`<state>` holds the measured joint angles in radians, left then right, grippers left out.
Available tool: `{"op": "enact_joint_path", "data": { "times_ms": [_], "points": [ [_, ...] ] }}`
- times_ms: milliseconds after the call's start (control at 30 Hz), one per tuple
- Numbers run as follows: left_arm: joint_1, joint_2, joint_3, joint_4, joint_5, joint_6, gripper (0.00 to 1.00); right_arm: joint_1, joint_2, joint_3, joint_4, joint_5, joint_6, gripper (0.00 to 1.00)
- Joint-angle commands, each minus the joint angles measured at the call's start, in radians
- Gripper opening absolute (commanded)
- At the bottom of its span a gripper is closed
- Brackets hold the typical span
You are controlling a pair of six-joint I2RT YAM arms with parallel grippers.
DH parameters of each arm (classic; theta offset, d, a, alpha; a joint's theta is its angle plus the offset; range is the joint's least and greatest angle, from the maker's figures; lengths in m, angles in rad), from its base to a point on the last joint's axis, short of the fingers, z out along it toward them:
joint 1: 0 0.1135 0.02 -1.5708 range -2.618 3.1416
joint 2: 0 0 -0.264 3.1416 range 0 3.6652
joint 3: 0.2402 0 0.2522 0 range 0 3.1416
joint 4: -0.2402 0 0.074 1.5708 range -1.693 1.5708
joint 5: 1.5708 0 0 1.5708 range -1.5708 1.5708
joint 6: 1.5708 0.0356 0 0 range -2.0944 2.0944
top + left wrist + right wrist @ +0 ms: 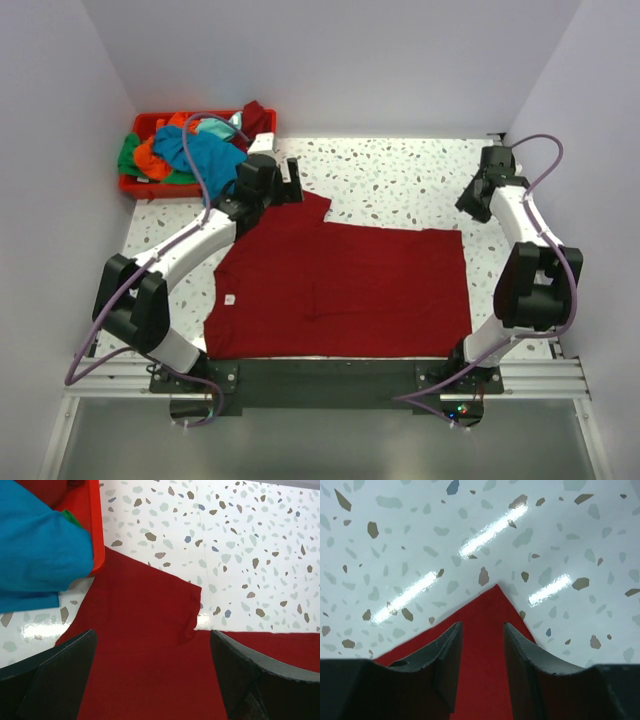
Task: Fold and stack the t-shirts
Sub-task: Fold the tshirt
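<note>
A large dark red t-shirt (340, 285) lies spread flat on the speckled table. My left gripper (289, 186) hovers over its far left sleeve (150, 605), next to the bin. In the left wrist view that gripper (152, 636) is wide open, with red cloth and speckled table below it. My right gripper (468, 208) is at the shirt's far right corner (495, 592). Its jaws (481, 626) are narrowed but still apart, with the corner's cloth lying below the fingers. More t-shirts, teal (210, 150), orange (150, 160) and green (128, 155), are heaped in the bin.
A red plastic bin (128, 185) stands at the table's far left corner, and its rim (95, 525) is close to my left gripper. The teal shirt (40, 545) hangs over that rim. Walls close in the table on three sides.
</note>
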<state>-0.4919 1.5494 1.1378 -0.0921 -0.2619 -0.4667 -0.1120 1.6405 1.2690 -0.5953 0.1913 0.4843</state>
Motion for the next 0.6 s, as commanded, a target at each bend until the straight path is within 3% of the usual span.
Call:
{"op": "enact_joint_path", "data": {
  "times_ms": [0, 567],
  "points": [
    [0.024, -0.022, 0.076, -0.121, 0.041, 0.014, 1.0, -0.021, 0.038, 0.075, -0.038, -0.032, -0.018, 0.41],
    [0.062, -0.017, 0.123, -0.187, 0.13, 0.014, 1.0, -0.068, 0.202, -0.003, 0.026, -0.138, -0.075, 0.4]
  ]
}}
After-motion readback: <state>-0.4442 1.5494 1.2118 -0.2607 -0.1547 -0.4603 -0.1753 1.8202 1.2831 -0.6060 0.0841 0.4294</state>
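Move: The shirt's far right corner lies almost under the right hand, about 1 cm ahead, 1 cm to its right and some 9 cm below. At that same table height, the sleeve tip sticks out about 9 cm ahead and 31 cm to the left, and the shirt's near right corner is some 30 cm straight back. From the left hand the far right corner is about 41 cm to the right, 3 cm back and 15 cm below. With its fingers already partly open and kept that way, the right hand first edges a centimetre or so right and forward, then sinks about 6.5 cm towards the t-shirt's far right corner, easing back a centimetre or two as it drops. On the way down the wrist tips the fingers some 10 degrees nearer to vertical, bringing the pads close above the cloth just inside the corner, with no touch to be seen yet. ##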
